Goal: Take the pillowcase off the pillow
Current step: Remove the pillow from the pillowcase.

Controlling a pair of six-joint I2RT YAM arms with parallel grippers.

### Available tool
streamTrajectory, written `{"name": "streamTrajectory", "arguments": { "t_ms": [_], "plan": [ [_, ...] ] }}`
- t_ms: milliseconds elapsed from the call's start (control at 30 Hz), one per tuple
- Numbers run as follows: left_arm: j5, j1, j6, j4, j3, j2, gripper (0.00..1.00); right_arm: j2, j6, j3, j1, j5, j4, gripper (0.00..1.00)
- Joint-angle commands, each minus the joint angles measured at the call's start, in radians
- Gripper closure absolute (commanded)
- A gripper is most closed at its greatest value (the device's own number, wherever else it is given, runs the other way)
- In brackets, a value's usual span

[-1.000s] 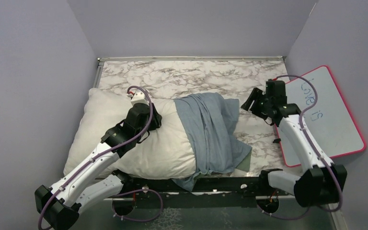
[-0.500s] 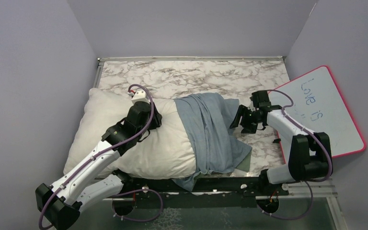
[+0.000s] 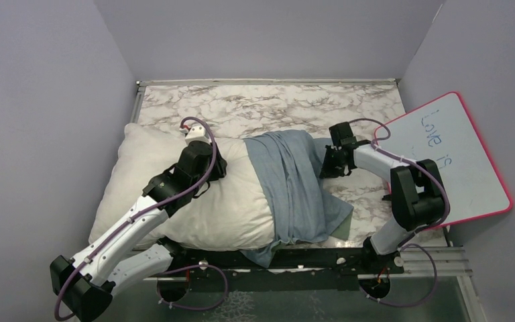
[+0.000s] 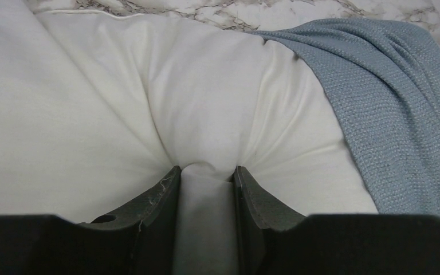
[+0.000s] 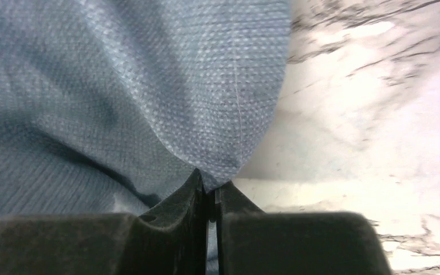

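Observation:
The white pillow [image 3: 174, 194] lies across the left half of the marble table, its right end still inside the grey-blue pillowcase [image 3: 292, 184]. My left gripper [image 3: 204, 176] sits on the pillow's bare middle and is shut on a pinched fold of the pillow [image 4: 206, 114], white cloth filling the gap between its fingers [image 4: 160, 197]. My right gripper [image 3: 323, 164] is at the pillowcase's far right edge, shut on a corner fold of the pillowcase [image 5: 149, 86] that runs down between its fingers [image 5: 189, 195]. An olive patch of the pillowcase shows at its lower right corner.
A pink-rimmed whiteboard [image 3: 459, 157] with writing leans at the right wall, just behind my right arm. Bare marble tabletop [image 3: 261, 107] lies beyond the pillow and to the right of the pillowcase [image 5: 366, 114]. Grey walls close in three sides.
My right arm swung left and down from near the whiteboard to the pillowcase's right edge, and its jaws closed on the cloth. The left gripper stayed pinched on the pillow.

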Motion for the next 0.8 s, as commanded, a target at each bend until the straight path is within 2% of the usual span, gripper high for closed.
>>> {"name": "streamTrajectory", "arguments": {
  "t_ms": [0,67,133,367,567,700,767],
  "plan": [
    [0.099,-0.01,-0.008,-0.111,-0.011,0.006,0.63,0.017,0.032,0.036,-0.003,0.272,-0.029,0.98],
    [0.091,-0.01,-0.013,-0.113,-0.018,-0.001,0.63,-0.02,0.028,0.093,-0.019,0.36,-0.07,1.0],
    [0.081,-0.01,-0.018,-0.114,-0.025,-0.008,0.63,-0.07,0.017,0.173,-0.072,0.384,-0.112,1.0],
    [0.054,-0.01,-0.04,-0.118,-0.059,-0.031,0.63,-0.164,-0.012,0.482,-0.367,0.231,-0.235,1.0],
    [0.05,-0.01,-0.042,-0.123,-0.064,-0.011,0.63,-0.098,-0.026,0.788,-0.475,0.177,-0.351,1.0],
    [0.036,-0.01,-0.045,-0.124,-0.072,-0.004,0.63,0.007,-0.081,1.043,-0.478,0.122,-0.467,0.99],
    [0.029,-0.009,-0.045,-0.126,-0.074,0.001,0.63,0.024,-0.09,1.092,-0.479,0.131,-0.474,0.99]
  ]
}}
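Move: The right hand is low at the pillowcase's free right edge, a fold already between its tips; the pillowcase's middle lies about 8 cm to its left and 4 cm back. The pillow's middle is some 38 cm left and 5 cm back, the whiteboard's about 34 cm right and 4 cm farther out. The left hand grips the pillow, whose middle is roughly 10 cm left, 2 cm back and 8 cm below; the pillowcase is about 20 cm to its right. Pinching the pillowcase's free edge, the right fingers finish closing and haul it away from the pillow: up nearly 30 cm, about 17 cm right and 11 cm forward, towards the far right corner. The pull starts to the right, then sweeps up and right, ending mostly upward, while the wrist tips up and turns clockwise some 25 degrees each way. The left hand keeps its pinch on the pillow almost in place. ##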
